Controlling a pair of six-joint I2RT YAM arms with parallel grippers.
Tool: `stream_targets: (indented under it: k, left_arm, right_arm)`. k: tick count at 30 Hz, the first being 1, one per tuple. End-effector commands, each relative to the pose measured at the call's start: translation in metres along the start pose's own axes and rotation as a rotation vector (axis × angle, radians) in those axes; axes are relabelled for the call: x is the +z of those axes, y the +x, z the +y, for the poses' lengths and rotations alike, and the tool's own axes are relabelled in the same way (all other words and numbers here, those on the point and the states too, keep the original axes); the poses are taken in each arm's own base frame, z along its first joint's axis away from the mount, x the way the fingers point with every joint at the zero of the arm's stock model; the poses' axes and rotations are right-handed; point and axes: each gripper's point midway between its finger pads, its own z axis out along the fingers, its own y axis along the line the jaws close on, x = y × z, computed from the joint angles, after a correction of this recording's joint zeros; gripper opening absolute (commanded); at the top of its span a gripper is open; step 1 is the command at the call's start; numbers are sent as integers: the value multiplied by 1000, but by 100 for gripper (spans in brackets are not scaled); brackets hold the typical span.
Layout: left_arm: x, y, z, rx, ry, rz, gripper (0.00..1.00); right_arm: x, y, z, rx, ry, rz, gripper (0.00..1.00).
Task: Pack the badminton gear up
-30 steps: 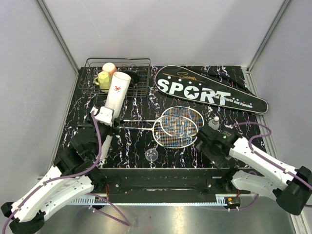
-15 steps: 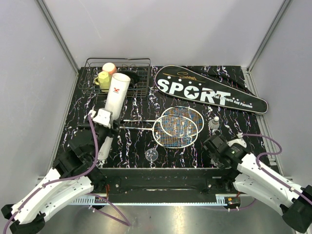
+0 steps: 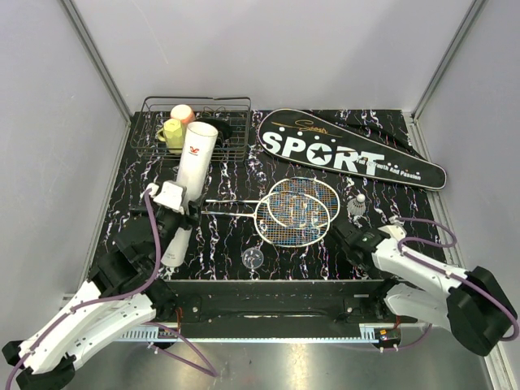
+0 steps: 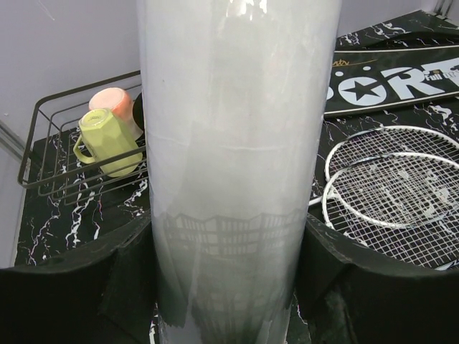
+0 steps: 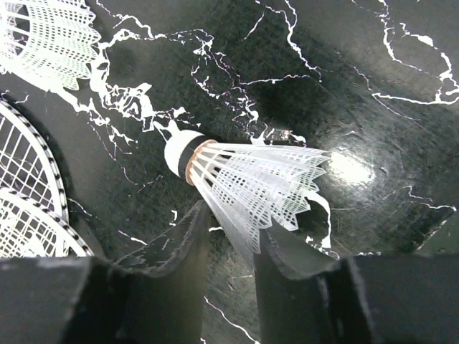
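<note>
My left gripper (image 4: 228,276) is shut on the long white tube (image 4: 237,107), which leans up toward the basket (image 3: 193,158). Two rackets (image 3: 296,211) lie with their heads overlapping mid-table. The black SPORT bag (image 3: 349,154) lies behind them. My right gripper (image 5: 233,222) has closed on the skirt of a white shuttlecock (image 5: 244,175) lying on the table, one finger on each side. In the top view that gripper (image 3: 343,233) hides this shuttlecock. A second shuttlecock (image 3: 357,205) stands just beyond it, and its mesh skirt (image 5: 50,36) also shows in the right wrist view.
A black wire basket (image 3: 199,99) at the back left holds a yellow cup (image 3: 172,132) and a pink cup (image 3: 182,112). A small clear round lid (image 3: 253,259) lies near the table's front edge. Grey walls close in the left, back and right sides.
My right gripper went from wide open to closed on the shuttlecock's skirt, and its arm swung round at the front right. The left gripper with the tube shifted only slightly.
</note>
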Motion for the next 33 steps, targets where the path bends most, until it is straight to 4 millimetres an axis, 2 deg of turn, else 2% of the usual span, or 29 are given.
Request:
stream_targets:
  k: [1,2,3,4,6,8,9,10,11,12,13,14,15,16,17,18,19,20,21,23,24,27,33]
  left_arm:
    - [2,-19,1,-46,-5,-81,12]
    - [2,-19,0,-41,-2,-80,11]
    - [3,-18,-1,-31,6,-79,11]
    - [4,-18,-2,-29,9,-78,11]
    - [5,-16,-7,-24,30,-71,11]
    - [7,-13,-15,-7,72,-66,11]
    - [8,-11,-27,19,137,-62,11]
    - [9,-9,-34,28,176,-61,11]
    - [9,-8,-48,45,253,-59,11]
    - [9,-6,-56,51,294,-57,11]
    - [9,-4,-64,62,339,-55,11]
    - [7,0,-80,79,427,-48,12]
    - [6,1,-88,82,470,-44,12]
    - [5,1,-93,84,501,-42,12]
    - [4,7,-101,94,546,-23,12]
    - [4,7,-104,95,560,-19,12]
    - [4,8,-106,96,572,-11,12]
    - [3,12,-110,100,596,1,12]
    - [2,12,-113,100,610,4,12]
    - [-1,13,-119,100,654,7,13]
    - [-3,14,-122,100,671,8,13]
    - [-8,18,-130,100,723,8,13]
    - [-18,21,-137,132,778,-17,14]
  right_arm:
    - [6,-14,16,42,-19,-84,31]
    - [7,-14,15,40,-13,-84,11]
    - [7,-14,16,23,-17,-83,3]
    - [4,-16,21,14,-30,-86,0]
    - [-1,-23,21,-53,-33,-95,0]
    - [-19,-32,43,-96,-107,-79,0]
    - [-28,-36,59,-247,-182,-75,0]
    - [-50,-32,85,-310,-314,-11,0]
    - [-65,-31,101,-399,-410,17,0]
    - [-89,-39,123,-520,-532,10,0]
    - [-113,-27,134,-591,-653,100,0]
    - [-130,-27,141,-645,-718,126,0]
    - [-145,-27,144,-760,-787,141,0]
    - [-186,-20,157,-813,-964,233,0]
    - [-205,-19,158,-863,-1042,265,0]
    - [-232,-29,162,-904,-1127,267,0]
    - [-257,-24,161,-942,-1233,336,0]
    - [-272,-27,161,-981,-1289,342,0]
    - [-297,-42,162,-984,-1337,339,0]
    - [-310,-49,165,-1027,-1351,352,0]
    - [-321,-63,164,-1033,-1344,332,0]
    - [-335,-67,164,-1098,-1369,360,0]
    - [-345,-64,158,-1189,-1404,424,0]
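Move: The shuttlecock's middle lies about 2 cm ahead of the right hand, 2 cm to its right and 1 cm lower, its feathers between the fingers. A second shuttlecock is some 20 cm straight ahead of that hand, the racket heads about 15 cm ahead and 19 cm left. From the left hand, holding the tube, the first shuttlecock is about 46 cm right, 2 cm back and 28 cm down; the clear cap is level, 13 cm right, 28 cm down. The right fingers finish closing, pinching the shuttlecock by its feathers, then lift it some 35 cm while carrying it about 18 cm left, swinging roughly 100 degrees counter-clockwise to bring the cork up to the tube's mouth. Meanwhile the left hand keeps its grip on the tube, carries it about 11 cm right, 6 cm down and 5 cm back, and turns clockwise some 40 degrees. ##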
